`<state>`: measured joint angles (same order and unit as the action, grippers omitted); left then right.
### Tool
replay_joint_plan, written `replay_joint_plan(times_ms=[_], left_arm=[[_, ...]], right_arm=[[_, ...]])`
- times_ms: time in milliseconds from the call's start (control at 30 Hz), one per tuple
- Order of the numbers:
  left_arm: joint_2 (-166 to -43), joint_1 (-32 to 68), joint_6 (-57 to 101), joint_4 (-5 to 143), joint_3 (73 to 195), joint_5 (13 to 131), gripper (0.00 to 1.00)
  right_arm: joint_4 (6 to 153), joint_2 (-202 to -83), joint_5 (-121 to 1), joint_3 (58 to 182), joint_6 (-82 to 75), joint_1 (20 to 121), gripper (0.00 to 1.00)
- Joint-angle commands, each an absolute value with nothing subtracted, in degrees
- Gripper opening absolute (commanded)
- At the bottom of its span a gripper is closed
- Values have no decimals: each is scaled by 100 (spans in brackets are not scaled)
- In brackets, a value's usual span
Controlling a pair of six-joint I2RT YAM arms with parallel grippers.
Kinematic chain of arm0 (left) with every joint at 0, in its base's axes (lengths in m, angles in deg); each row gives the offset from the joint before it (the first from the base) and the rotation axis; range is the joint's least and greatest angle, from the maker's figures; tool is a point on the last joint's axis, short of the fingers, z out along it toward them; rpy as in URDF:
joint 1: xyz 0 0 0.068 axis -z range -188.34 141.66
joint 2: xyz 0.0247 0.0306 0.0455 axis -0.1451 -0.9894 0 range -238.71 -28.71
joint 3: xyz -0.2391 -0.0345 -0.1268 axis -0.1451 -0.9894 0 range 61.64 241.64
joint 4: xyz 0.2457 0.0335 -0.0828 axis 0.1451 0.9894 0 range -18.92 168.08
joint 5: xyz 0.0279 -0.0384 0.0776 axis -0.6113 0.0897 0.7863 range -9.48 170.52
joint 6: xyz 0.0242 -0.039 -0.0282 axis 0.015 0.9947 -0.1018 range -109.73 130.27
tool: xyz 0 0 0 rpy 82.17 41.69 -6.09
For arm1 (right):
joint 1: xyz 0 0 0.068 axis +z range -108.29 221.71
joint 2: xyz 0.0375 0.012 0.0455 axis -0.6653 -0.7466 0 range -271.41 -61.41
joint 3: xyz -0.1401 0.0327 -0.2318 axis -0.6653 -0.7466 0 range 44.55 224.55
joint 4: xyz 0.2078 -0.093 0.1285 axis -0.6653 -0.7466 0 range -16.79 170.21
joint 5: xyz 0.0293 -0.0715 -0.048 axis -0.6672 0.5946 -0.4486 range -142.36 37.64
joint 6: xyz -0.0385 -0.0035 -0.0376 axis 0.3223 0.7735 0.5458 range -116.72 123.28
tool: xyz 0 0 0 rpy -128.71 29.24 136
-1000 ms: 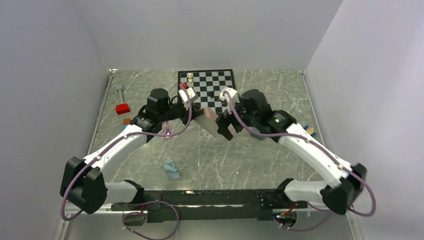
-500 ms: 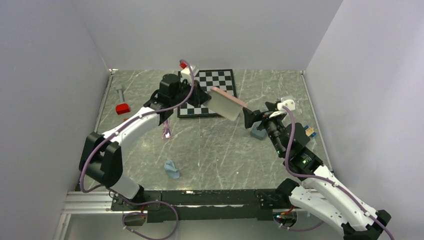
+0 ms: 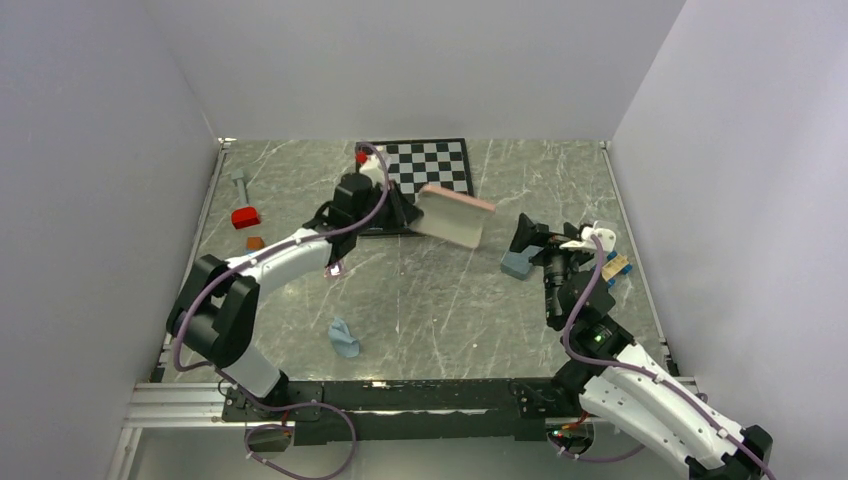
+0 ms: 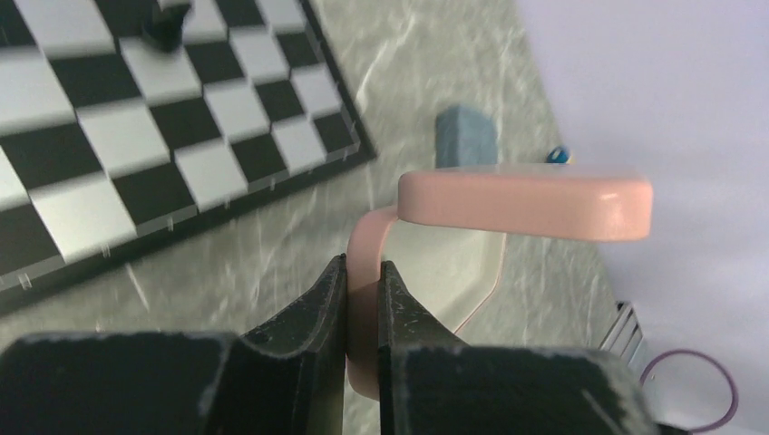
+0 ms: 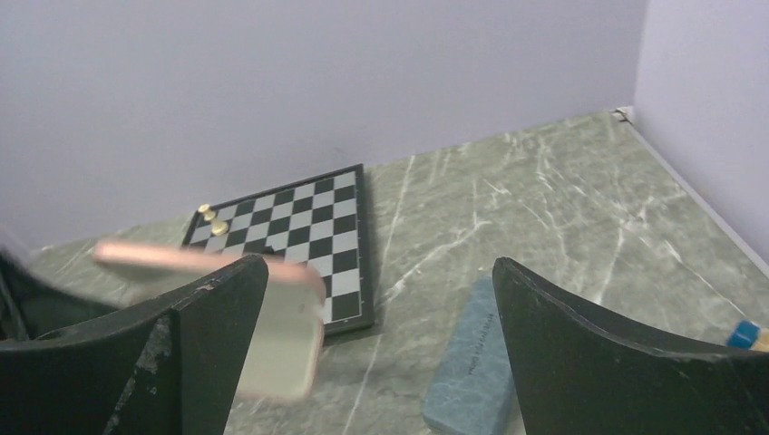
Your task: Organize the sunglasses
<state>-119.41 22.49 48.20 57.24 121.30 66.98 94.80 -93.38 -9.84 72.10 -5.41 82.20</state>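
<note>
An open pink case (image 3: 455,215) hangs above the table by the chessboard's near corner, lid up. My left gripper (image 3: 408,212) is shut on its rim; the left wrist view has the fingers (image 4: 326,299) pinching the pink wall (image 4: 365,263) under the lid (image 4: 526,201). The right gripper (image 3: 527,234) stands open and empty to the right of the pink case (image 5: 281,335). Between its fingers (image 5: 562,344), the grey-blue case (image 5: 472,362) lies shut on the table (image 3: 517,263). A purple-pink pair of sunglasses (image 3: 334,268) peeks out beside the left forearm. No white-framed pair shows.
A chessboard (image 3: 425,165) with a few pieces lies at the back, and a light-blue cloth (image 3: 344,338) at the near left. A red block (image 3: 245,217), an orange block (image 3: 254,242) and a grey bolt (image 3: 240,182) sit by the left wall. Small coloured pieces (image 3: 620,266) sit at the right.
The right gripper has drawn back rightward from the pink case. The left arm has lowered and turned the case over the chessboard's corner.
</note>
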Motion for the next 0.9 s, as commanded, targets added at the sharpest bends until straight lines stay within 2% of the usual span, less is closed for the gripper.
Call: replay_joint_plan(times_ms=[0, 233, 433, 600, 767, 867], left_arm=[[-11768, 2656, 5134, 5511, 11696, 6790, 0], [-12483, 2913, 5798, 4955, 11457, 6662, 2], [-12929, 2969, 5971, 5267, 11624, 6944, 6], [-12812, 2967, 5855, 5391, 11386, 7433, 25], [-12872, 2969, 5704, 5324, 11268, 7162, 54], [-12848, 2969, 5609, 5417, 11248, 7226, 58]], right_arm=[[10125, -9159, -261, 6903, -610, 8209, 100], [9915, -9357, -738, 6981, -700, 8206, 100], [9614, -9541, -804, 7125, -903, 8205, 100], [9706, -9616, -847, 7110, -824, 8205, 100], [9730, -9665, -872, 7084, -880, 8205, 100], [9677, -9634, -825, 7065, -1030, 8196, 100]])
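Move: The open pink sunglasses case, already pinched at its left end by the left hand, is bound for bare table, its middle to rest about 5 cm back, 8 cm right and 15 cm below that hand. From the same hand the chessboard's middle lies some 10 cm ahead and 1 cm left; the blue-gray case, roughly 4 cm back and 21 cm right. The landing spot is about 6 cm ahead of the right hand, 14 cm to its left and 24 cm below. The open pink case is brought back about 5 cm and down by the left hand, clear of the chessboard's near edge, then straight down, some 14 cm in all, drifting slightly right as the wrist tips down about 20 degrees. At the bottom the left fingers open to just over half and end their pinch. The right hand, empty and wide open, sinks about 3 cm. ##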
